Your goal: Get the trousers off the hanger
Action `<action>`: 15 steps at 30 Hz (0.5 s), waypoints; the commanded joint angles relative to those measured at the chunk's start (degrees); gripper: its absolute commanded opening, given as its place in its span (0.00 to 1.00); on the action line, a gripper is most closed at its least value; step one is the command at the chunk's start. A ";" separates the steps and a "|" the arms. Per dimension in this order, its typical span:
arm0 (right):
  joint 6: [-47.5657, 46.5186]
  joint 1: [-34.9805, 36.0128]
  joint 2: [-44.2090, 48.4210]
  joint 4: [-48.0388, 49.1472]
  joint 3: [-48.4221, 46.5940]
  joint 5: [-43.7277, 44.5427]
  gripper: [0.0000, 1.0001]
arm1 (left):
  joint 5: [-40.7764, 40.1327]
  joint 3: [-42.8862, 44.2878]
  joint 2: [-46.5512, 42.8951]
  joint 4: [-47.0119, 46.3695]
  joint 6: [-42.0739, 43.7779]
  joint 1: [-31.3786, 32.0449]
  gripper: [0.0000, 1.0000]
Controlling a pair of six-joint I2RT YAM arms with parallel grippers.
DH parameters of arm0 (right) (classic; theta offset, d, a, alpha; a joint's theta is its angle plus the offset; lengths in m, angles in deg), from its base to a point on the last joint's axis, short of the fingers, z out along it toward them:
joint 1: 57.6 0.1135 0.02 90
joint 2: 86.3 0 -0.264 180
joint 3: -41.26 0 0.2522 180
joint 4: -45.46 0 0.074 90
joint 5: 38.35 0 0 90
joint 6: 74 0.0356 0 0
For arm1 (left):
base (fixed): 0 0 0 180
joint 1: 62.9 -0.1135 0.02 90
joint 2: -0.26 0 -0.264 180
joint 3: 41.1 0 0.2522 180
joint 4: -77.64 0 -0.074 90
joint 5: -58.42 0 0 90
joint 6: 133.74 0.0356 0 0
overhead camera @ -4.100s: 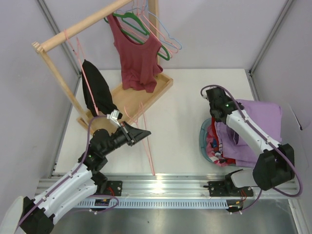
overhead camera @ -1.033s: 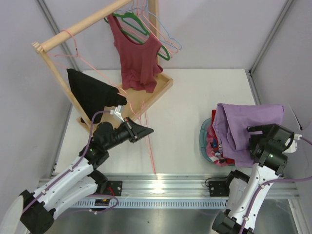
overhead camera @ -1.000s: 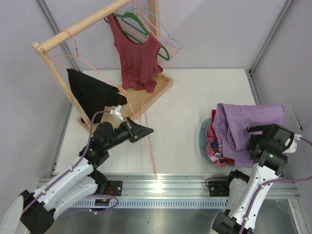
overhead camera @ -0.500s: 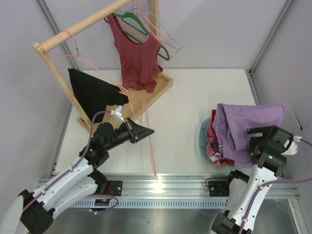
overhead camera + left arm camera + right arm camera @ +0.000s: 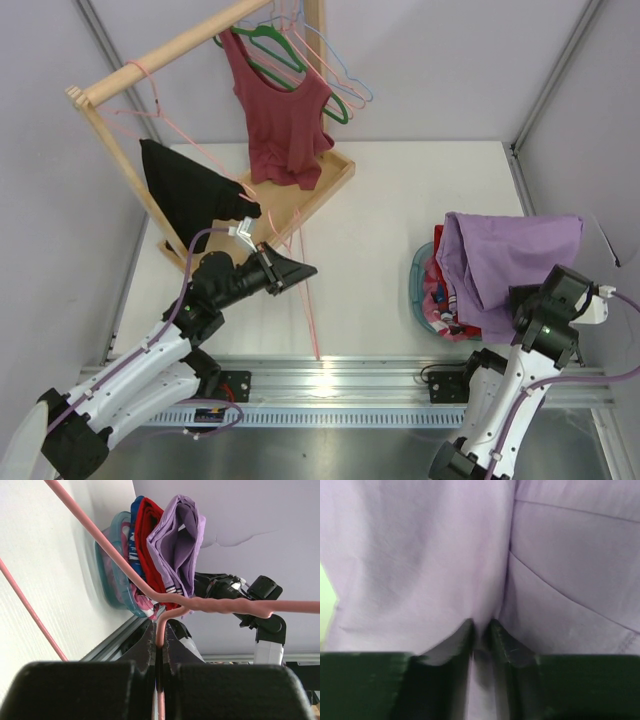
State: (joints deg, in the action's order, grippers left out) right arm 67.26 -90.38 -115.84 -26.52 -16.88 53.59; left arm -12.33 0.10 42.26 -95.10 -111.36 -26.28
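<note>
The lilac trousers (image 5: 500, 258) lie draped over a basket at the right, clear of the hanger. My right gripper (image 5: 522, 296) presses into their near edge. In the right wrist view its fingertips (image 5: 470, 628) stand nearly together, and the gripper (image 5: 482, 628) pinches a fold of the trousers (image 5: 420, 555). The thin pale pink hanger (image 5: 306, 300) slants down toward the table's front rail. My left gripper (image 5: 292, 270) is shut on its wire. In the left wrist view the hanger (image 5: 115, 562) bends down into the shut left gripper (image 5: 160, 632).
A teal basket (image 5: 415, 285) holds red and patterned clothes under the trousers. A wooden rack (image 5: 170, 50) at the back left carries a maroon top (image 5: 280, 110), a black garment (image 5: 190, 195) and green and blue hangers (image 5: 340, 100). Its tray base (image 5: 300, 200) lies beside my left gripper.
The right gripper's jaws have closed from wide open onto the lilac fabric, and its wrist has dropped slightly toward the near edge. The left arm and hanger stay put.
</note>
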 commanded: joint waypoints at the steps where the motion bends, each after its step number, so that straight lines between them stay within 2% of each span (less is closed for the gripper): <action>1: -0.55 -0.27 -0.43 4.43 -0.44 2.01 0.23 | 0.09 2.26 -0.16 -0.09 -0.24 0.38 0.00; 3: -1.34 -0.27 -0.69 4.25 -2.55 3.07 0.15 | 0.18 2.87 0.10 0.35 -0.06 0.38 0.00; 4: -2.30 -0.27 -0.69 4.16 -3.42 4.21 0.04 | 0.09 3.05 0.10 0.79 0.29 0.47 0.00; 5: -2.66 -0.27 -0.78 3.99 -5.00 4.57 0.00 | 0.09 3.23 0.19 1.83 0.55 0.56 0.00; 15: -5.91 -0.27 -0.78 1.97 -16.68 5.01 0.00 | -1.49 12.81 2.56 13.09 7.14 1.61 0.00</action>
State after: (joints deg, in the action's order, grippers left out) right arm 63.42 -90.40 -116.49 -25.38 -28.72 57.72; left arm -13.80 8.63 44.18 -84.76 -107.38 -25.14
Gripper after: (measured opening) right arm 0.022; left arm 0.039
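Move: The purple trousers lie heaped right under the right hand, whose fingers are in the cloth just short of the heap's middle; that middle is about 5 cm ahead and 3 cm below. Beneath it, the red cloth centres some 4 cm ahead, 3 cm left and 6 cm down, the blue-green basket some 3 cm ahead, 5 cm left and 9 cm down. From the left hand the trousers lie about 47 cm right, 3 cm ahead and 10 cm lower. A fold of the purple trousers is pinched as the right fingers finish closing; the right hand then pulls it up off the heap, rising quickly by about 8 cm and drifting some 2 cm right, while the wrist tips roughly 15 degrees so the fingers point less steeply down and more to the right. The left hand keeps its pinch on the empty pink hanger and lifts it barely 2 cm late on. ##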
